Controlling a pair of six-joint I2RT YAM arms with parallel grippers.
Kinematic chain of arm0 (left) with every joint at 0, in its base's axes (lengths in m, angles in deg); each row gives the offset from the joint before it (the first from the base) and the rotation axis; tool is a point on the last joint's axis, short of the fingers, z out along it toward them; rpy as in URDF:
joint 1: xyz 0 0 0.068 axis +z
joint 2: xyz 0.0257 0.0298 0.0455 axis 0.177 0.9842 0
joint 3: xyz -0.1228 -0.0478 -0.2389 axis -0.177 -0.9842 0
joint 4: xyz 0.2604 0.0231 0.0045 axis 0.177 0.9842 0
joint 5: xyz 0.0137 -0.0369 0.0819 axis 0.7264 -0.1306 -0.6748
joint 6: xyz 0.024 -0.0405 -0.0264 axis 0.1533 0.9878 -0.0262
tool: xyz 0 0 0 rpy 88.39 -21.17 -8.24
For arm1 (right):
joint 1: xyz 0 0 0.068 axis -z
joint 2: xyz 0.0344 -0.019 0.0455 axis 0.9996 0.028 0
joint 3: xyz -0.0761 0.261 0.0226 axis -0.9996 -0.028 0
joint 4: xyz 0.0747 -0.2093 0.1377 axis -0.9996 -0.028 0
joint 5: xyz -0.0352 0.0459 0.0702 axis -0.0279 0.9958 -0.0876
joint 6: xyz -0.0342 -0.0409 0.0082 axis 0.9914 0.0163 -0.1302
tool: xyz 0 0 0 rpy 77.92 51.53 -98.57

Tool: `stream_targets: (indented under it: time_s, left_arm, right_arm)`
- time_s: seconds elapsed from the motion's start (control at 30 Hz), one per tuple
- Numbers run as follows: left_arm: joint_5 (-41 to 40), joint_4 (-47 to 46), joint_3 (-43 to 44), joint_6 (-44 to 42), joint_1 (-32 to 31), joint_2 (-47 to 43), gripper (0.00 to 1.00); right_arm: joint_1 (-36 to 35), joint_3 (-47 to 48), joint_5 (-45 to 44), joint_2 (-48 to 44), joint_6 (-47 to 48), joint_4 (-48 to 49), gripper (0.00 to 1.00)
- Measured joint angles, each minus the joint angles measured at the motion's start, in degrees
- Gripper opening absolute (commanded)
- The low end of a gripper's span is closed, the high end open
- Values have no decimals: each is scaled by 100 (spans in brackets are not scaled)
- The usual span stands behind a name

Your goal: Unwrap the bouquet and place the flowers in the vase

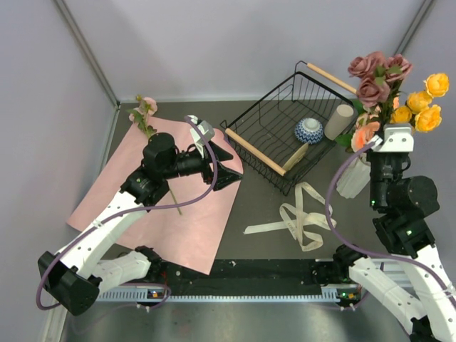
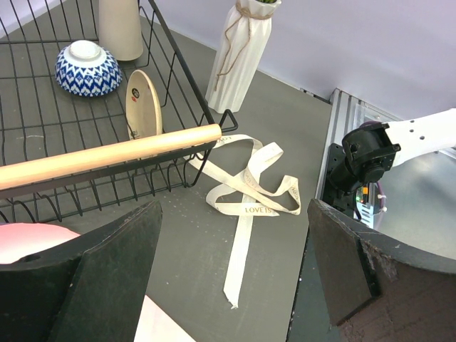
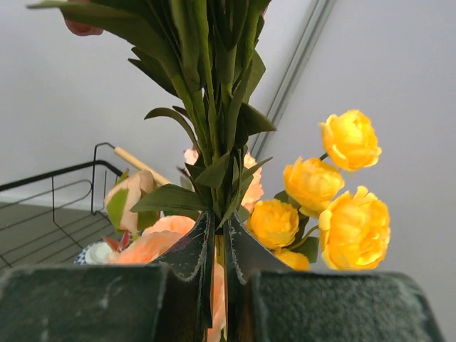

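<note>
The bouquet is undone: its pink wrapping paper point(image 1: 182, 206) lies flat on the table. One pink flower point(image 1: 147, 108) rests on the paper, its stem running under the left arm. My left gripper point(image 1: 222, 168) point(image 2: 231, 274) hovers open over the paper's right edge, with only table and ribbon between its fingers. The white ribbed vase point(image 1: 353, 178) point(image 2: 242, 53) stands at the right and holds peach blooms point(image 1: 365, 134) point(image 3: 146, 246) and yellow blooms point(image 1: 420, 107) point(image 3: 342, 206). Above it my right gripper point(image 1: 390, 127) point(image 3: 219, 239) is shut on the green stems point(image 3: 214, 107) of the mauve roses point(image 1: 374, 75).
A black wire basket point(image 1: 265, 121) point(image 2: 43, 178) with wooden handles holds a blue-and-white bowl point(image 1: 308, 130) point(image 2: 87, 68), a cream cup point(image 1: 339, 121) point(image 2: 120, 28) and a wooden disc point(image 2: 142, 103). The cream ribbon point(image 1: 299, 217) point(image 2: 249, 192) lies loose in front of it.
</note>
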Motion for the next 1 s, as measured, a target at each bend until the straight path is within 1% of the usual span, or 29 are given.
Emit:
stream_targets:
  time_s: [0.1, 0.27, 0.4, 0.73, 1.0]
  left_arm:
    - [0, 0, 0, 0, 0, 0, 89]
    - [2, 0, 0, 0, 0, -2, 89]
    - [2, 0, 0, 0, 0, -2, 89]
    - [7, -2, 0, 2, 0, -2, 89]
    - [7, -2, 0, 4, 0, -2, 89]
  right_arm:
    - [0, -256, 28, -81, -4, -20, 0]
    - [0, -365, -20, -160, -164, -59, 0]
    - [0, -459, -251, -273, -407, -39, 0]
    - [0, -1051, -905, -861, -1084, -103, 0]
    - [0, -1318, -1298, -876, -1515, -129, 0]
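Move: The right hand holds the dusty-pink roses by their stems over the vase, whose middle lies roughly 10 cm ahead, 3 cm to its right and 35 cm below. The peach roses already in the vase are about 6 cm ahead, 2 cm left and 8 cm lower; the yellow blooms are some 6 cm ahead and 9 cm right, about level. From the left hand, the vase stands about 11 cm ahead, 37 cm right and 21 cm below. The right hand keeps its fingers shut on the dusty-pink rose stems and sinks about 8 cm towards the vase, bringing the blooms down between the peach and yellow flowers, and drifts some 3 cm to the right on the way. After the first short drop the wrist rolls about 15 degrees, its left side rising so the blooms lean over to the right, and it swings slightly clockwise. ##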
